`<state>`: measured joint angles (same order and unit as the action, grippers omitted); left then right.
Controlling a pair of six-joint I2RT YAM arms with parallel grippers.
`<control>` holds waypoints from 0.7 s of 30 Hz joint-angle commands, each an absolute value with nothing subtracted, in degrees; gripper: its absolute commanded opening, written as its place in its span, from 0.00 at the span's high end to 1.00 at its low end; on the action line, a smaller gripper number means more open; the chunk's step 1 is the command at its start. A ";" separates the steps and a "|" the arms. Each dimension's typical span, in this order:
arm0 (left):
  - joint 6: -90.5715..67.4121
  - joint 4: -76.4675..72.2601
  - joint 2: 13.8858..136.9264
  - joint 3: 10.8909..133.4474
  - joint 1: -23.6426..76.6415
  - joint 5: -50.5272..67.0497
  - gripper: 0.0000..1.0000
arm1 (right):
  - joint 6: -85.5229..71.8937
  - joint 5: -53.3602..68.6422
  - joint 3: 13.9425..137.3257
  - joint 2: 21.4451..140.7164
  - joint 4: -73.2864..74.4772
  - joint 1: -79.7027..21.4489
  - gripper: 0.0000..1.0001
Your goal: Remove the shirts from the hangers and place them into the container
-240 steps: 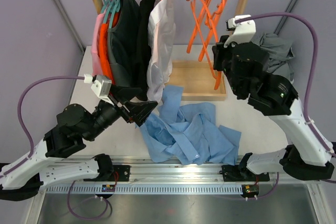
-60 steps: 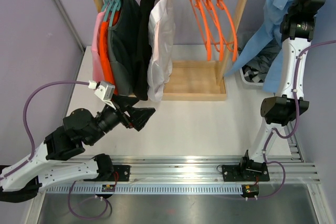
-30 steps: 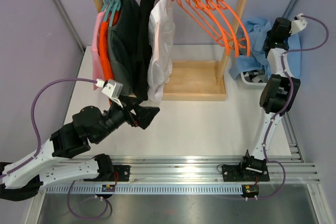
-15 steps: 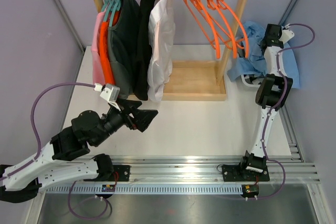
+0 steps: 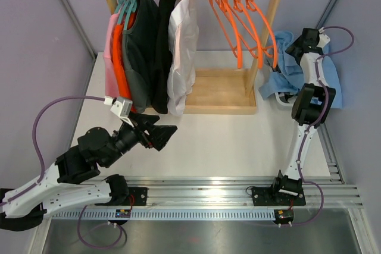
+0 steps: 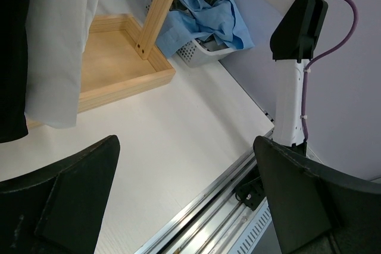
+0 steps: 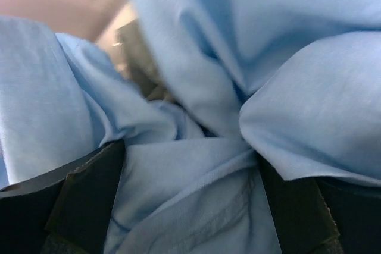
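Observation:
The light blue shirt (image 5: 284, 72) lies heaped on the white container (image 6: 196, 53) at the far right, spilling over its rim. My right gripper (image 5: 297, 41) hangs just above that heap. In the right wrist view the right gripper (image 7: 190, 218) is open, its fingers (image 7: 65, 206) wide apart with loose blue cloth (image 7: 196, 165) bunched between them. Pink, orange, dark grey, black (image 5: 164, 46) and white shirts (image 5: 181, 52) hang on the rod's left half. Several bare orange hangers (image 5: 244, 22) hang to their right. My left gripper (image 5: 162, 135) is open over the table, with nothing between its fingers (image 6: 56, 206).
The wooden rack's flat base (image 5: 220, 90) and right post (image 5: 268, 34) stand between the hanging shirts and the container. My right arm (image 6: 292, 75) rises steeply along the table's right edge. The metal rail (image 5: 202, 191) runs along the near edge.
My right gripper has opened, and the blue shirt has sunk lower onto the container. The orange hangers have swung back toward upright. My left arm has shifted slightly.

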<state>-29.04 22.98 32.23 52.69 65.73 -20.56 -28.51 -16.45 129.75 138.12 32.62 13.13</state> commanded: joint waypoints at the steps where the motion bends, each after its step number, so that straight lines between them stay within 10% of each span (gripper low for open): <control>1: -29.53 20.21 31.55 52.12 65.92 -20.57 0.01 | -25.23 -12.31 123.94 124.39 22.62 12.57 0.01; 21: -26.02 21.27 31.29 54.05 65.92 -22.76 0.01 | -14.59 -10.13 78.93 57.23 -3.36 -7.99 0.01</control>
<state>-27.59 23.20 31.86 52.36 65.73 -21.32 -18.00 -12.47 81.71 61.49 -4.71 -4.73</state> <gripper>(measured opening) 0.987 0.993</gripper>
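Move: The open right hand is down in the blue shirt, whose middle is about 7 cm back and 5 below, over the container. From this hand the white shirt on the rack hangs some 41 cm left, 15 back and 20 higher; the black shirt is 6 cm farther left of the white one, and the empty orange hangers are 32 cm left, 15 back and 35 up. From the left hand the white shirt is about 29 cm ahead, 4 left, slightly lower. The open right hand lifts free some 43 cm, then also sweeps back and left, fingers tipping up about 60 degrees. ##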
